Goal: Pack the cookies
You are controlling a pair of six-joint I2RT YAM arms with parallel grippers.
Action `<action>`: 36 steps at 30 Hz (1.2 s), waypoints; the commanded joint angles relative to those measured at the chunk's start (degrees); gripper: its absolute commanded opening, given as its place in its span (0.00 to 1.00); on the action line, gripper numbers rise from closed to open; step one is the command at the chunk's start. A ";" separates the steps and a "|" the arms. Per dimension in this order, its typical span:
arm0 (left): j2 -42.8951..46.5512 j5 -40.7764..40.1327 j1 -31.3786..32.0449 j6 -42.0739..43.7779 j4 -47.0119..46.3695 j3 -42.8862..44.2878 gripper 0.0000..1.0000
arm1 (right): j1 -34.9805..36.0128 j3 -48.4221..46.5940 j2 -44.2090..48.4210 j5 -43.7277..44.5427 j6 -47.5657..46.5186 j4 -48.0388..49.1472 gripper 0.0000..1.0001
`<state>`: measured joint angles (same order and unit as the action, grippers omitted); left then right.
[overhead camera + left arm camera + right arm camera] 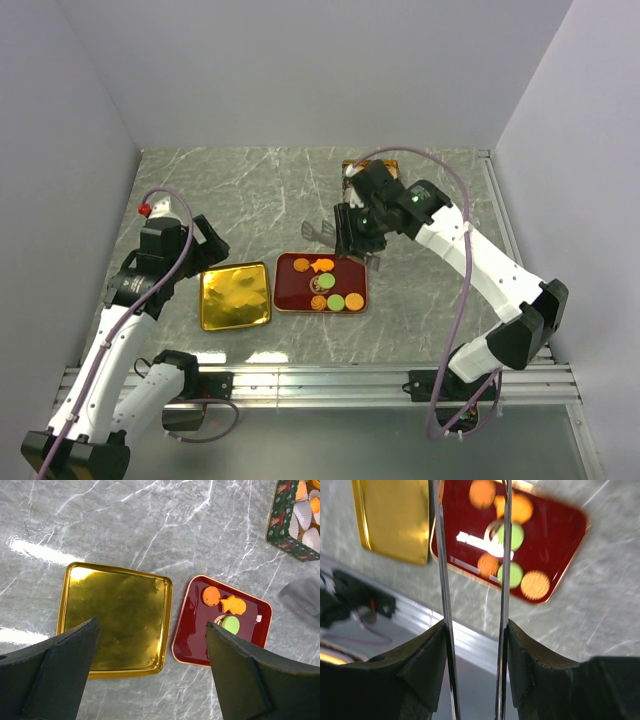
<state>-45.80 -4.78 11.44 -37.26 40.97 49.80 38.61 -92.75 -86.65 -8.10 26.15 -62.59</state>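
Observation:
Several cookies lie on a dark red tray (290, 290): orange ones (301, 264), green ones (326, 281) and a tan one (354, 299). They also show in the right wrist view (516, 535) and partly in the left wrist view (211, 595). My right gripper (358, 235) is part open, holding metal tongs (505, 580), whose two blades stand apart and point down at the tray's far edge. The pads (427, 650) press on the blades. My left gripper (205, 245) is open and empty, hovering over a gold tray (235, 295) and the table beside it.
A green patterned tin (280, 520) with white paper cups stands at the back, behind the right gripper (350, 168). The gold tray (115, 620) lies just left of the red tray (192, 640). A metal rail runs along the near table edge (320, 380).

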 commanded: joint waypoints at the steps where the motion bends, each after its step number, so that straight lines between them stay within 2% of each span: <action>1: 1.59 0.47 -0.19 0.60 -1.95 -0.32 0.94 | 3.04 3.79 3.86 0.45 1.09 2.91 0.54; 7: 0.89 0.56 0.33 0.52 -1.68 -0.23 0.93 | 7.35 3.98 2.81 3.96 0.83 0.89 0.55; 20: 0.27 -0.32 1.57 0.08 -1.33 -0.06 0.93 | 7.53 13.64 4.91 7.66 3.91 1.68 0.55; 36: -0.25 -0.50 1.57 -0.01 -1.24 -0.06 0.92 | 7.97 11.72 0.00 10.47 3.12 0.89 0.57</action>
<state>-46.02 -4.82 12.78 -37.19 40.99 49.71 46.11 -78.65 -85.78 0.43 29.56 -62.24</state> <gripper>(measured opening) 0.926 0.569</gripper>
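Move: The right hand grips the tongs above the red tray. The fish cookie, seemingly the target, lies about 3 cm ahead of the hand, 6 cm left and 22 cm below. The upper green cookie is level fore-and-aft with the hand, 6 cm left, and the round orange cookie 3 cm ahead and 12 cm left, both equally low. From the idle left hand the fish cookie lies some 3 cm ahead, 22 cm right and 19 cm down. Right hand lowers the held tongs about 8 cm and back 5 cm towards the fish cookie, steepening some 15 degrees. ##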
